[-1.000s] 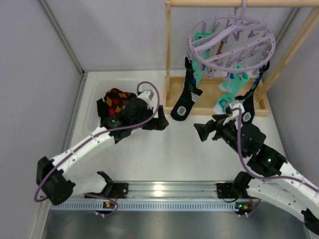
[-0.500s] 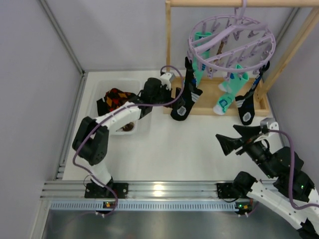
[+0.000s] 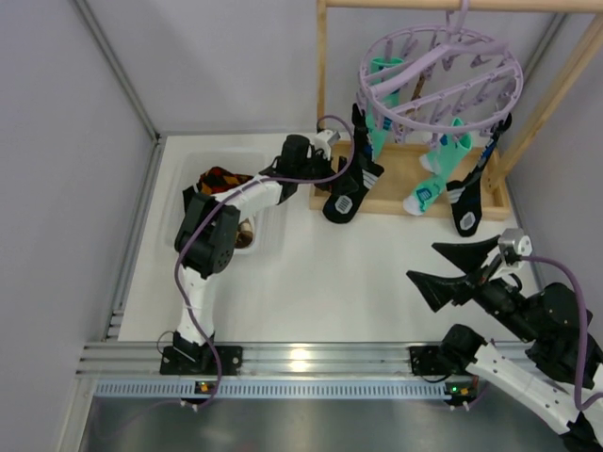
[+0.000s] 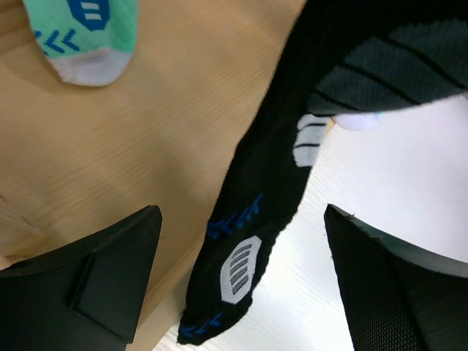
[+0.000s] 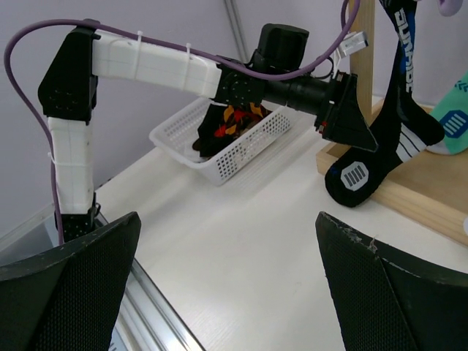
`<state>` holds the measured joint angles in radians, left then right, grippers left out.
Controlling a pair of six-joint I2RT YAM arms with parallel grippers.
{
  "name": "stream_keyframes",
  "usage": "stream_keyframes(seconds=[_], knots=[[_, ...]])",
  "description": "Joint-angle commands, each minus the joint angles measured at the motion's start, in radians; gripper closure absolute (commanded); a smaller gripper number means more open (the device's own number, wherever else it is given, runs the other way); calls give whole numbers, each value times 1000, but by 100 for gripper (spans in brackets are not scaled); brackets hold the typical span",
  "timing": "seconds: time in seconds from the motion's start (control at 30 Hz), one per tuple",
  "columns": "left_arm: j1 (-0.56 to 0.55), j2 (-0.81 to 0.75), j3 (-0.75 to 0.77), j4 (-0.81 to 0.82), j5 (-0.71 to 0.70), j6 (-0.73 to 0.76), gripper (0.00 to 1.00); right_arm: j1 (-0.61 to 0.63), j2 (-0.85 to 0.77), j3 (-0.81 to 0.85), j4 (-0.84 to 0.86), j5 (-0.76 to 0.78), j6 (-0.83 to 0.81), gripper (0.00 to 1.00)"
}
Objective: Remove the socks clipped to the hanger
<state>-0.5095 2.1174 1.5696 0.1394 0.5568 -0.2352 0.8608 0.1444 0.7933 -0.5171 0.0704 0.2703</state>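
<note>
The pale-purple round hanger [image 3: 443,80] hangs from the wooden rack with socks clipped to it. A black sock with blue marks [image 3: 347,184] hangs at the left, a mint-green sock [image 3: 429,184] in the middle and another dark sock [image 3: 468,202] at the right. My left gripper [image 3: 339,158] is open, its jaws on either side of the black sock [image 4: 256,212], not touching it. My right gripper [image 3: 452,268] is open and empty, high at the near right. In the right wrist view the left gripper [image 5: 344,113] sits beside the black sock [image 5: 380,146].
A white basket [image 3: 268,231] at the left holds a black and orange argyle sock [image 3: 221,179]; it also shows in the right wrist view [image 5: 248,146]. The rack's wooden base [image 4: 146,131] lies under the socks, and a mint sock toe [image 4: 84,44] hangs above it.
My left arm has swung from the basket to the black sock at the hanger's left. My right arm has drawn back from the rack toward the near right.
</note>
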Motion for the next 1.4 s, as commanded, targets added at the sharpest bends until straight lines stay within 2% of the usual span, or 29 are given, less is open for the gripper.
stream_keyframes(seconds=[0.0, 0.13, 0.23, 0.27, 0.33, 0.47, 0.5, 0.57, 0.7, 0.9, 1.07, 1.17, 1.37], knots=[[-15, 21, 43, 92, 92, -13, 6, -13, 17, 18, 31, -17, -17, 1], [-30, 6, 7, 127, 83, -21, 14, -13, 35, 12, 40, -26, -26, 1], [-49, -11, -34, 158, 58, -29, 31, -11, 40, 9, 48, -27, -28, 0], [-52, -23, -42, 175, 48, -35, 49, -12, 40, 11, 48, -29, -28, 1], [-53, -45, -78, 184, 29, -50, 63, -12, 40, 14, 45, -29, -26, 1], [-61, -151, -225, 270, -55, -75, 80, -12, 34, 15, 40, -26, -31, 1], [-63, -202, -258, 291, -81, -90, 90, -11, 34, 14, 43, -17, -36, 1], [-73, -276, -350, 319, -115, -102, 98, -13, 37, 12, 51, -8, -33, 1], [-125, -396, -470, 330, -253, -90, 100, -11, 53, 15, 65, 101, -6, 0], [-289, -565, -629, 330, -494, -99, 100, -13, 161, 82, 46, 304, 46, 1], [-451, -689, -718, 328, -679, -104, 100, -13, 303, 171, 48, 354, 43, 1], [-549, -720, -758, 327, -763, -101, 100, -13, 391, 230, 54, 388, 27, 1], [-687, -691, -729, 327, -794, -75, 100, -13, 567, 372, 77, 414, -23, 1]])
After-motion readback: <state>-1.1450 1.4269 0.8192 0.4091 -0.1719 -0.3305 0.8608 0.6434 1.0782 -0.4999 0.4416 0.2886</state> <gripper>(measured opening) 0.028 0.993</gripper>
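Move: Just back and to the right of the open left hand hangs the foot of the black sock, about 4 cm nearer the base, 3 cm to the right and 2 cm lower. A teal sock hangs roughly 12 cm ahead and 9 cm right of that hand, and the frame's upright post stands some 6 cm to its left and 1 cm ahead. From the right hand the black sock's foot lies about 31 cm ahead, 10 cm left and 22 cm below. Easing right and slightly down, the left hand shuts its fingers on the black sock's foot near the toe, then hauls it back towards the base, about 25 cm in all, rising some 5 cm and tipping up a little. The right hand first waits, then advances about 9 cm with open fingers towards the stretched sock, climbing slightly and turning some 20 degrees clockwise. ##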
